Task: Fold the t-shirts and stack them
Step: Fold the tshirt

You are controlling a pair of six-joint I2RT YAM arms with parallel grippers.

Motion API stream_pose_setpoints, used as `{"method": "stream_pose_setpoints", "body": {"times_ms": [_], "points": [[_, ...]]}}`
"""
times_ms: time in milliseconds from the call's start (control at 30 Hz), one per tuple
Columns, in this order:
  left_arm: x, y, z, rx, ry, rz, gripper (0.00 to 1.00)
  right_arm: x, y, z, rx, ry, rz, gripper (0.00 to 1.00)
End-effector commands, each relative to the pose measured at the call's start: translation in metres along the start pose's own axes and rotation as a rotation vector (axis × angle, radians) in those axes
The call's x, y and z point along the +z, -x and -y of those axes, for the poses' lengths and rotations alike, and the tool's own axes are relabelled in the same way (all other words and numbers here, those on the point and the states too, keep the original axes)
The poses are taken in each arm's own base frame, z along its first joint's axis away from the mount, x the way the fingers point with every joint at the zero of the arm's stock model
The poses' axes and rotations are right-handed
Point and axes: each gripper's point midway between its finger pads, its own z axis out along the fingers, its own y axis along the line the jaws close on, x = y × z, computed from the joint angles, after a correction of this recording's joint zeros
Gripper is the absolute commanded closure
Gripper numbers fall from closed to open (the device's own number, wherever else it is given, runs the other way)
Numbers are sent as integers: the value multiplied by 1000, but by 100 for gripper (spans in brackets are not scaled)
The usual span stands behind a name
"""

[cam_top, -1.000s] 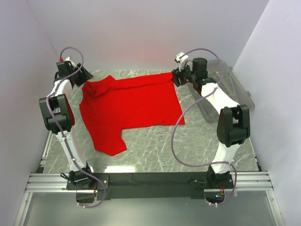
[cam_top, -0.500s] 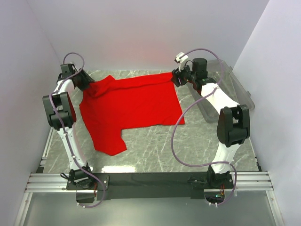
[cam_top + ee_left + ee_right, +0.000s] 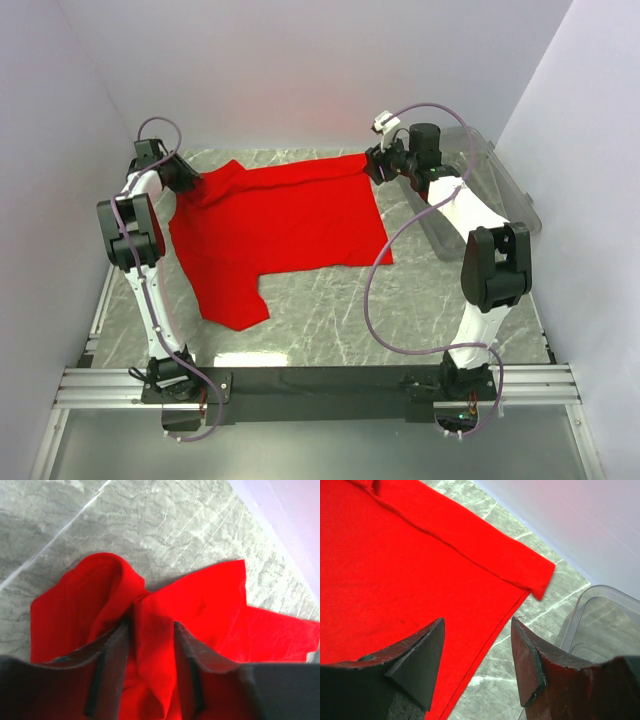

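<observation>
The red t-shirt (image 3: pixel 280 225) lies spread on the marble table, one sleeve pointing toward the near left. At its far left corner my left gripper (image 3: pixel 188 182) is down on the cloth. In the left wrist view its jaws (image 3: pixel 150 630) stand partly open around a raised ridge of the t-shirt (image 3: pixel 210 605), which fills the gap between them. My right gripper (image 3: pixel 372 165) hovers at the shirt's far right corner. It is open (image 3: pixel 477 630) above the hem of the t-shirt (image 3: pixel 395 570), with nothing between its fingers.
A clear plastic bin (image 3: pixel 500 190) stands at the far right, just beside the right gripper, and its rim (image 3: pixel 600 625) shows in the right wrist view. White walls close the table in at the back and on both sides.
The left arm has lowered onto the shirt's far left corner, and its jaws have narrowed around the cloth ridge. The right arm has not moved.
</observation>
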Motion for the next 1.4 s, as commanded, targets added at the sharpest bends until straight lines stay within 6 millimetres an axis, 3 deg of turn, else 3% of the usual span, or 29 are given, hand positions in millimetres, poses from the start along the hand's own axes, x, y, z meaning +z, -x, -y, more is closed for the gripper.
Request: {"method": "stream_pose_setpoints", "body": {"times_ms": [0, 267, 300, 467, 733, 967, 1167, 1367], "points": [[-6, 22, 22, 32, -54, 62, 59, -13, 26, 7, -20, -24, 57, 38], [-9, 21, 33, 85, -110, 59, 82, -14, 25, 6, -21, -23, 53, 38], [-9, 21, 33, 89, -114, 57, 89, -14, 25, 6, -23, -23, 53, 38], [-17, 22, 44, 141, -163, 71, 99, -15, 24, 5, -23, -20, 51, 38], [-45, 15, 68, 263, -295, 88, 99, -18, 25, 3, -24, -16, 54, 39], [-94, 11, 97, 394, -415, 157, 99, -23, 26, 0, -31, -15, 57, 39], [-112, -25, 99, 451, -482, 59, 99, -27, 25, 0, -30, -19, 58, 39], [-113, -82, 82, 475, -511, -126, 98, -28, 27, -1, -35, -18, 64, 39]]}}
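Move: The t-shirt's bunched fold at its far-left corner lies between the left hand's open fingers, only some 2 cm ahead and about 1 cm below. The raised tip of the turned-over flap is roughly 13 cm to the right and 7 cm farther out. The shirt's near sleeve lies about 37 cm back and 17 cm right of the left hand. From the right hand the bunched fold is some 58 cm left, 9 cm ahead and 16 cm below. The bunched fold is pinched as the left fingers shut on it almost on the spot. The left hand then lifts it about 9 cm off the rest of the shirt while drawing back and to the right, some 7 cm each way, in over the cloth. The wrist swings clockwise and tips the fingers up, and the grip stays shut. ##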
